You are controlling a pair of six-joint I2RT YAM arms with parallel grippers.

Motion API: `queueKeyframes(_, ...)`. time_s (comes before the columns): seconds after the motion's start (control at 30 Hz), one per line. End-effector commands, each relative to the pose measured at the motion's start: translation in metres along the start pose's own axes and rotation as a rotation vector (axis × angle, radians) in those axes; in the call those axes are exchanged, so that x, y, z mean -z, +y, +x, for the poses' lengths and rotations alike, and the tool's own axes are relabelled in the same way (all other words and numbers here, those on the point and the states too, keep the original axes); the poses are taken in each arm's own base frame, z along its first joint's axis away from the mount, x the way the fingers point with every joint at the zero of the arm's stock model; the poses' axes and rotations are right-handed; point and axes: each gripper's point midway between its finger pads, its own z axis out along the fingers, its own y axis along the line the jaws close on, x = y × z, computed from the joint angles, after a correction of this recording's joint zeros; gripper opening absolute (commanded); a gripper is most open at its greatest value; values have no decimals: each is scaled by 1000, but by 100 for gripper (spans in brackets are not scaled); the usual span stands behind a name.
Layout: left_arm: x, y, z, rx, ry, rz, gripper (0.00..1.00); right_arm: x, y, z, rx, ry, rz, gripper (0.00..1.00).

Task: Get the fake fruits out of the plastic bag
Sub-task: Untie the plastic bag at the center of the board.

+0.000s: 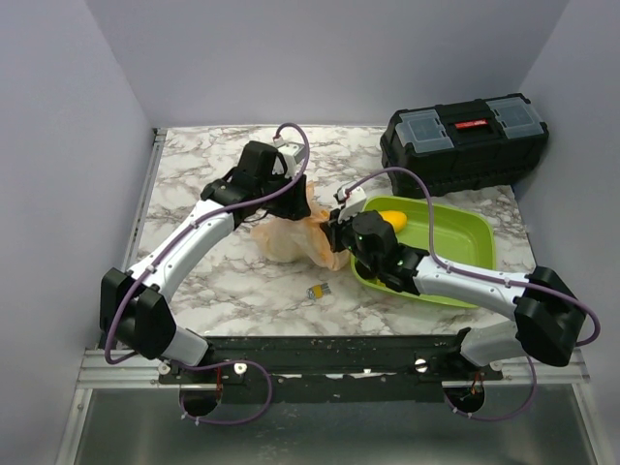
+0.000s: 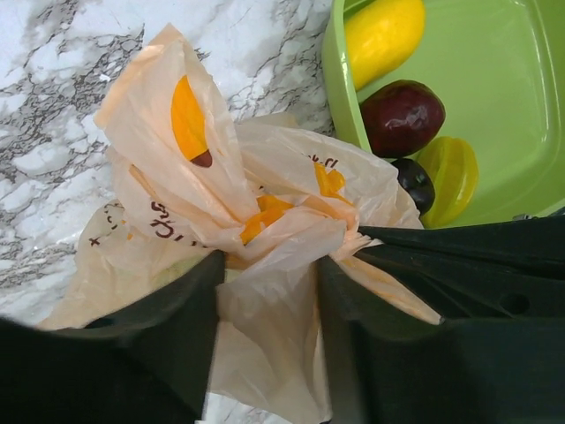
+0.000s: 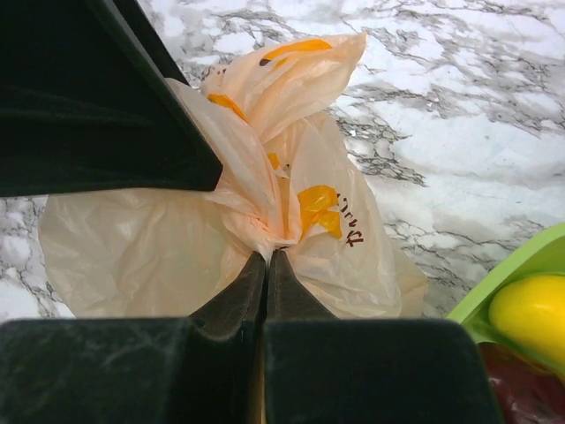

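The peach-orange plastic bag lies bunched on the marble table, left of the lime-green tray. My right gripper is shut on a gathered pinch of the bag. My left gripper is over the bag's top, its jaws apart, with a loose fold of bag between them. In the tray lie a yellow oval fruit, a dark red-purple round one, a small dark one and a yellow-green one. A faint green tint shows through the bag.
A black toolbox stands at the back right behind the tray. A tiny yellow-and-grey clip lies on the table in front of the bag. Pale grey walls close in the table on three sides.
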Motion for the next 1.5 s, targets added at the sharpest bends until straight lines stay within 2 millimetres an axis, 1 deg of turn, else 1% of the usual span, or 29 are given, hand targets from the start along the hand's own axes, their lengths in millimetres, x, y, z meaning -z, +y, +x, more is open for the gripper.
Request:
queueKeyframes(0.0,2,-5,-3,-17,15,13,23,0,3,-21,-33,-40,5,2)
queueKeyframes(0.03,2,-3,-2,-16,16,-4,10,0,2,-19,-35,-35,10,6)
queueKeyframes(0.07,3,3,-3,-14,10,-36,2,0,2,-18,-39,-31,14,11)
queueKeyframes(0.1,4,9,-6,-10,-3,-74,0,-1,0,-17,-40,-27,23,17)
queueKeyframes(0.13,6,13,-8,-5,-14,-102,0,-1,-3,-15,-41,-22,38,19)
queueKeyframes(0.2,12,18,-14,4,-48,-144,0,-1,-11,-12,-50,-22,86,20)
queueKeyframes(0.27,17,18,-18,5,-92,-151,0,-2,-21,-9,-67,-24,142,8)
queueKeyframes(0.33,23,20,-24,10,-148,-173,0,-1,-28,-8,-81,-22,191,1)
queueKeyframes(0.43,37,38,-30,46,-208,-290,0,2,-40,-7,-102,-34,258,1)
queueKeyframes(0.57,58,71,-32,105,-275,-504,0,14,-61,-5,-151,-70,370,1)
queueKeyframes(0.63,68,83,-32,137,-306,-577,0,20,-66,-5,-183,-94,387,1)
queueKeyframes(0.7,75,85,-33,157,-328,-587,0,24,-66,-5,-204,-120,373,1)
queueKeyframes(0.77,78,83,-36,158,-347,-567,0,24,-62,-3,-207,-124,344,1)
queueKeyframes(0.83,76,79,-36,146,-357,-537,0,19,-52,-3,-187,-105,290,1)
queueKeyframes(0.93,69,66,-36,117,-337,-457,0,12,-35,-8,-145,-76,199,1)
queueKeyframes(0.97,67,63,-36,108,-323,-434,0,10,-31,-10,-132,-70,184,3)
queueKeyframes(1.03,64,55,-37,92,-314,-387,0,9,-27,-15,-114,-60,165,15)
queueKeyframes(1.1,61,51,-35,83,-306,-358,0,10,-22,-23,-106,-53,145,32)
queueKeyframes(1.13,60,49,-34,81,-305,-349,0,11,-17,-29,-99,-55,119,41)
queueKeyframes(1.2,59,46,-35,80,-300,-331,0,13,-8,-37,-81,-48,67,51)
queueKeyframes(1.23,59,43,-36,78,-300,-317,0,14,-4,-40,-70,-43,48,55)
queueKeyframes(1.3,57,41,-36,74,-296,-300,0,14,4,-46,-60,-33,7,60)
queueKeyframes(1.37,55,40,-34,74,-290,-292,0,13,17,-52,-52,-24,-53,63)
queueKeyframes(1.43,53,39,-34,74,-283,-284,0,10,28,-57,-40,-18,-107,63)
queueKeyframes(1.47,53,37,-35,73,-281,-276,0,8,31,-60,-35,-19,-115,64)
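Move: The left hand's half-open fingers straddle the plastic bag's loose top; its bunched neck lies about 3 cm to their right, 1 cm back and 2 cm lower, already pinched in the shut right fingers. From the right hand, the yellow fruit is some 15 cm right, 3 cm ahead and 10 cm lower; the green tray's middle is roughly 24 cm right, 2 cm back and 11 cm lower. Left pinches the bag's top and pulls leftward about 7 cm; right tugs 5 cm rightward, releases and rises. ##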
